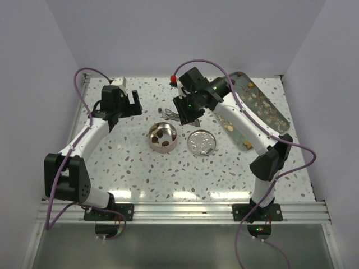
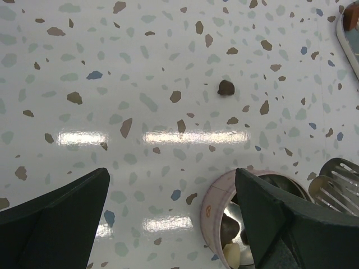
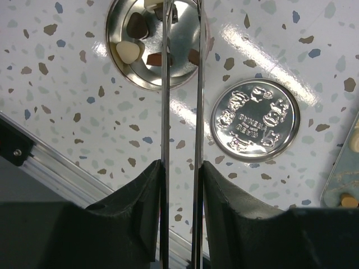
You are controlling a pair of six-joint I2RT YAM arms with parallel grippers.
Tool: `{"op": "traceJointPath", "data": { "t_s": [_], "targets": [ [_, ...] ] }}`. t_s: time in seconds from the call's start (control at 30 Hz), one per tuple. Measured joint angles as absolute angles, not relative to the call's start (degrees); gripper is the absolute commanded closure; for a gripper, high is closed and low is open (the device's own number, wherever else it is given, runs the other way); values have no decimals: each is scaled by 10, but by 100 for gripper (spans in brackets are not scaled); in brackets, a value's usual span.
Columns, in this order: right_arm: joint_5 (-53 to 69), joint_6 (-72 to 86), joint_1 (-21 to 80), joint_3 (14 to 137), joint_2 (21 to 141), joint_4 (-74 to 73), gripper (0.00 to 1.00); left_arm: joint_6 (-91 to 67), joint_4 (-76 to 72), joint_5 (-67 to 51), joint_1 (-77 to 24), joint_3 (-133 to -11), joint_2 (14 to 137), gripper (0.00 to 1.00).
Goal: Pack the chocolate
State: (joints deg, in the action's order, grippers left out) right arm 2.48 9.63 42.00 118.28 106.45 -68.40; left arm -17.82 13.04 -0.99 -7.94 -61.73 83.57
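Note:
The chocolate shows as small dark and cream lumps (image 3: 136, 25) lying in the round metal tin (image 1: 152, 132). One dark lump (image 2: 226, 87) lies alone on the tabletop beyond the tin's rim (image 2: 210, 207). More pieces sit on the long tray (image 1: 263, 109) at the back right. My right gripper (image 3: 180, 165) is shut on metal tongs (image 3: 165, 101), its fingers pressing both arms, with the tips reaching over the tin (image 3: 112, 61). My left gripper (image 2: 171, 174) hangs open and holds nothing, just left of the tin.
The tin's embossed lid (image 1: 201, 141) lies flat to the right of the tin, also seen as the lid (image 3: 255, 119) in the right wrist view. White walls close in the table on three sides. An aluminium rail (image 1: 185, 210) runs along the near edge.

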Motion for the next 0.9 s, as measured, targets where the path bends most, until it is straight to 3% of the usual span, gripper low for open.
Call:
{"op": "traceJointPath", "data": {
  "t_s": [0.33, 0.7, 0.9],
  "targets": [
    [4, 87, 416, 1170, 1086, -671, 64, -178, 130, -10, -79, -617, 836, 0],
    [-6, 66, 342, 1335, 1257, -652, 61, -180, 130, -8, -73, -617, 836, 0],
    [-25, 57, 298, 1336, 1274, -643, 60, -180, 131, -7, -70, -617, 837, 0]
  ]
}}
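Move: The loose dark chocolate is on the bare white table just beyond the pink tin: from the right hand, which holds the tongs, some 27 cm ahead, 15 cm to the left and 24 cm below. The open tin stands about 7 cm ahead and 12 cm left of that hand, the silver lid about 6 cm ahead and 8 cm to its right. From the left hand the chocolate is roughly 16 cm ahead, 12 cm right and 16 cm below. Towards the stray chocolate, the right hand brings the tongs, sinking a little at first and then swinging out forward by about 14 cm while it comes down 7 cm, drifting right late on. The wrist turns some 12 degrees clockwise; the fingers keep their hold on the tongs, whose tips show no contact with the chocolate or the tin. ##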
